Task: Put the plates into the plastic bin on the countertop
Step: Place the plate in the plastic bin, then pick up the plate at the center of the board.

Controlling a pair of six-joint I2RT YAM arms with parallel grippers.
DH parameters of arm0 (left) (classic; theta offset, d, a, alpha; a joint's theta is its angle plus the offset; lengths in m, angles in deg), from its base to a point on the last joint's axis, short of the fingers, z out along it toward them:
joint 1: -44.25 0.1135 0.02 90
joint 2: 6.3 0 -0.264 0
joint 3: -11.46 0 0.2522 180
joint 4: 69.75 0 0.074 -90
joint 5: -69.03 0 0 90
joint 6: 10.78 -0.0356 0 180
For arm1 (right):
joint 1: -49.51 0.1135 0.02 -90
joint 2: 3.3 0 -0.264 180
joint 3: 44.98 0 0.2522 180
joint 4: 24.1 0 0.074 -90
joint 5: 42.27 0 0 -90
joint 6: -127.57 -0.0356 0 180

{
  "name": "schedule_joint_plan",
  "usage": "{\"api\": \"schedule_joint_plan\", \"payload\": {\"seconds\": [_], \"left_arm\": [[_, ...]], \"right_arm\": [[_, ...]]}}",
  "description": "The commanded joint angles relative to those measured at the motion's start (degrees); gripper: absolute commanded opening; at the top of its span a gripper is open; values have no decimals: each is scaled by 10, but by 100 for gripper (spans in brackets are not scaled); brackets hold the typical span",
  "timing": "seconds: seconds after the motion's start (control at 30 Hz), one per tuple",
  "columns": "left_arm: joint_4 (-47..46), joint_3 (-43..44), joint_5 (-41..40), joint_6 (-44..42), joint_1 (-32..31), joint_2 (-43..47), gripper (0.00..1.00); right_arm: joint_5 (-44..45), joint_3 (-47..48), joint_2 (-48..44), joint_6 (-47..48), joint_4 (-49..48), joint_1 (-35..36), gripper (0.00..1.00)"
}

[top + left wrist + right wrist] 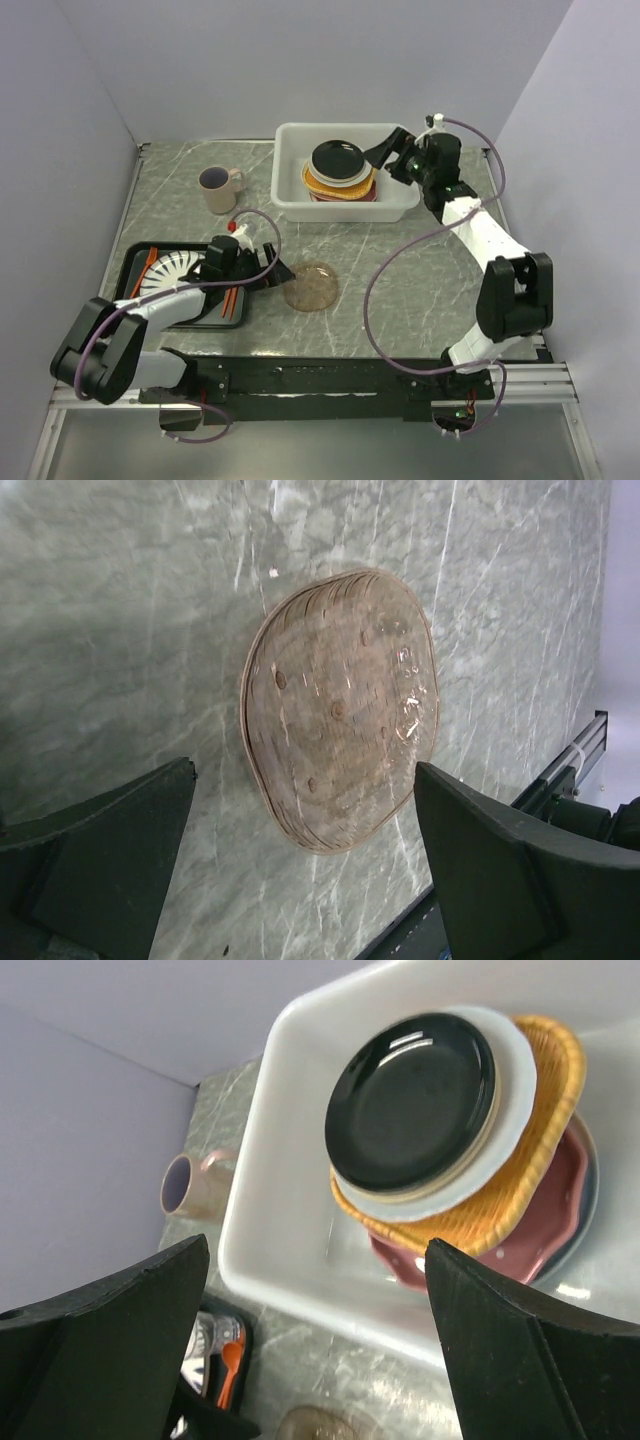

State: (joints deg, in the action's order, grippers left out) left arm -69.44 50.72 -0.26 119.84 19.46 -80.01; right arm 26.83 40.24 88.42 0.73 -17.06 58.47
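The plastic bin [290, 190] stands at the back of the countertop [420, 270] and holds a stack of plates. A black plate [410, 1100] lies on top, over a white one [510, 1110], an orange squarish one [530, 1190] and a dark pink one [545, 1230]. My right gripper [383, 158] [316, 1250] hangs open over the bin's right side, holding nothing. A small tan plate [311, 286] [340, 710] lies on the countertop in front of the bin. My left gripper [280, 272] [303, 780] is open just left of it, without touching.
A black tray [135, 265] at the left holds a white ribbed plate [170, 272] and orange utensils [228, 1358], with my left arm over it. A mug [218, 189] stands left of the bin. Walls close in the back and both sides.
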Motion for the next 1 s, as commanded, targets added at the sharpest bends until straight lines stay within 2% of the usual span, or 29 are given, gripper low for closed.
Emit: {"api": "schedule_joint_plan", "payload": {"seconds": [0.0, 0.4, 0.5, 0.53, 0.63, 0.97], "left_arm": [[-65, -3, 15, 19, -9, -27, 94], [-117, 14, 16, 49, -32, -143, 54], [-123, 17, 15, 53, -34, -170, 38], [-124, 17, 18, 53, -34, -178, 22], [-127, 17, 21, 56, -34, -178, 1], [-76, 19, -15, 47, -34, -109, 1]], "right_arm": [[-20, -54, -76, -4, -42, -1, 95], [-26, -183, -215, -10, -45, 1, 95], [-25, -207, -242, -11, -44, 2, 95], [-26, -214, -247, -10, -44, 3, 95], [-23, -230, -261, -5, -39, 3, 96], [-29, -240, -262, 1, -37, 2, 96]]}}
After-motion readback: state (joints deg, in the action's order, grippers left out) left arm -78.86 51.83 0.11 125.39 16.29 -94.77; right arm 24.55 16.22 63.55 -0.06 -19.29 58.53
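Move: The clear plate lies about 7 cm to the left hand's right, a bare centimetre nearer the base and 5 cm below. The orange utensils are some 12 cm to that hand's left and 5 cm back; the plastic bin stands about 28 cm ahead and 17 cm to the right, roughly at hand height. From the right hand, the clear plate is around 22 cm back, 19 cm left and 25 cm down. Bring the left gripper down about 4.5 cm and some 3 cm to the right onto the near-side left rim of the clear plate, tipping it slightly further down, and shut the wide-open fingers so they pinch the rim. Meanwhile draw the open, empty right gripper straight back about 11 cm, away from the plates stacked in the bin. ##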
